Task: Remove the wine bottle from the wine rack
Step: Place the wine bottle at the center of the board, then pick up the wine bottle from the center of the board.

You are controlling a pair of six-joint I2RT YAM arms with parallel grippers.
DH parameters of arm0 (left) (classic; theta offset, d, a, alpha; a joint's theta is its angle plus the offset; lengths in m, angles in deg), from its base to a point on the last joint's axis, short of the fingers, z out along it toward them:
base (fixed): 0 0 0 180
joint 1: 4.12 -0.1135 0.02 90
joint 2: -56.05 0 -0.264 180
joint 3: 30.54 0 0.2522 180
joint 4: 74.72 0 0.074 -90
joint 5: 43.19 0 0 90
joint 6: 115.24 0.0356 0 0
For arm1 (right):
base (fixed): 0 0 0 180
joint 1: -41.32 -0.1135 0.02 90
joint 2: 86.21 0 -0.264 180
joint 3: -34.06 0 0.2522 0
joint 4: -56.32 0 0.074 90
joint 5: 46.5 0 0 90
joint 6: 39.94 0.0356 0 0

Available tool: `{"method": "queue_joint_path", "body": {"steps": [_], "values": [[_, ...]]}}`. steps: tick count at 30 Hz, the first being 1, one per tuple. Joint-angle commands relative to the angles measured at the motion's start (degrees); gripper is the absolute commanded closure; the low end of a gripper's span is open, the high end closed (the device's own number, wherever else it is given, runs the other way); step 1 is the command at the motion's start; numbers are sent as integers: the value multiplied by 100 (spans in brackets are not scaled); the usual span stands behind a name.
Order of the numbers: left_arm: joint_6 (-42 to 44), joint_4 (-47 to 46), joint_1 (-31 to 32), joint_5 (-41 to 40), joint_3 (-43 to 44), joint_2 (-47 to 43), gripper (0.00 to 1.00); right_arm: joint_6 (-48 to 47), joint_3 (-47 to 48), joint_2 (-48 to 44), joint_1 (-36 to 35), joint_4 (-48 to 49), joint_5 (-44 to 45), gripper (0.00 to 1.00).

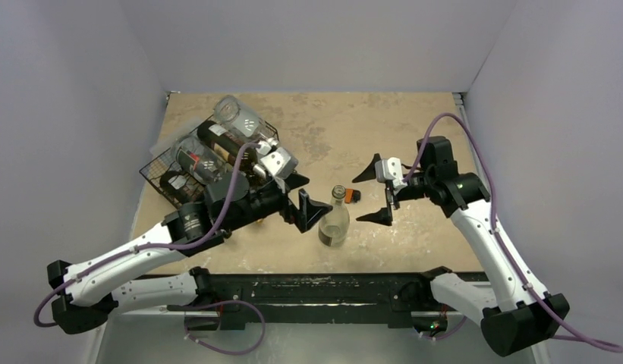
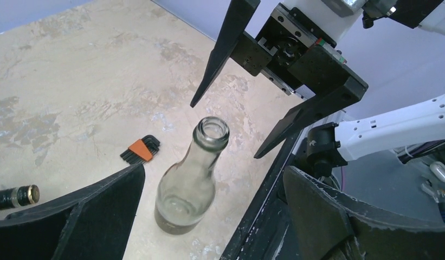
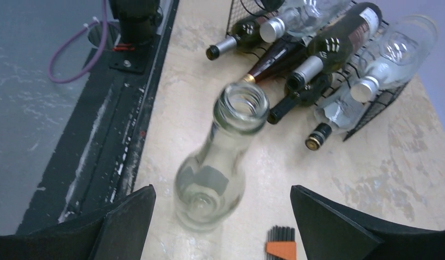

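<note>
A clear empty wine bottle stands upright on the table near the front edge, off the wine rack. My left gripper is open just left of the bottle and does not touch it. From the left wrist the bottle shows between and beyond the wide-apart fingers. My right gripper is open to the bottle's right, also apart from it. In the right wrist view the bottle, slightly blurred, stands between the spread fingers.
The black wire rack at the back left holds several lying bottles, dark and clear. A small orange-and-black hex key set lies just behind the standing bottle. The black mounting rail runs along the near table edge.
</note>
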Motion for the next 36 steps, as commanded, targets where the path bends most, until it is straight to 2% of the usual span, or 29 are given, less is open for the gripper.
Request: {"method": "queue_joint_path", "body": {"steps": [1, 9, 16, 28, 36], "values": [[-416, 45, -39, -125, -460, -704, 0, 1068, 247, -12, -540, 357, 325, 1], [-1142, 535, -39, -935, -1519, -2215, 0, 1678, 385, 333, -876, 687, 287, 1], [-1477, 1063, -39, -1230, -2066, -3028, 0, 1872, 504, 584, -1076, 916, 208, 7], [-1875, 1448, -39, -1429, -2282, -3123, 0, 1908, 674, 869, -1449, 1061, 282, 26], [-1653, 1467, -39, -1431, -2150, -3068, 0, 1919, 652, 872, -1487, 1175, 292, 49]]}}
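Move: The wine bottle stands empty between the open hands; its middle is about 6 cm left of the right hand, 1 cm back and 12 cm down. An orange-banded hex key set lies on the board about 11 cm ahead of that hand and 2 cm left, 26 cm below. From the left hand, the bottle is about 7 cm right, 1 cm ahead and 17 cm down; the wine rack lies some 30 cm left and 21 cm ahead, 22 cm below. The right hand eases 6 cm left, half-closing around the bottle's mouth; the left retreats left and down. ##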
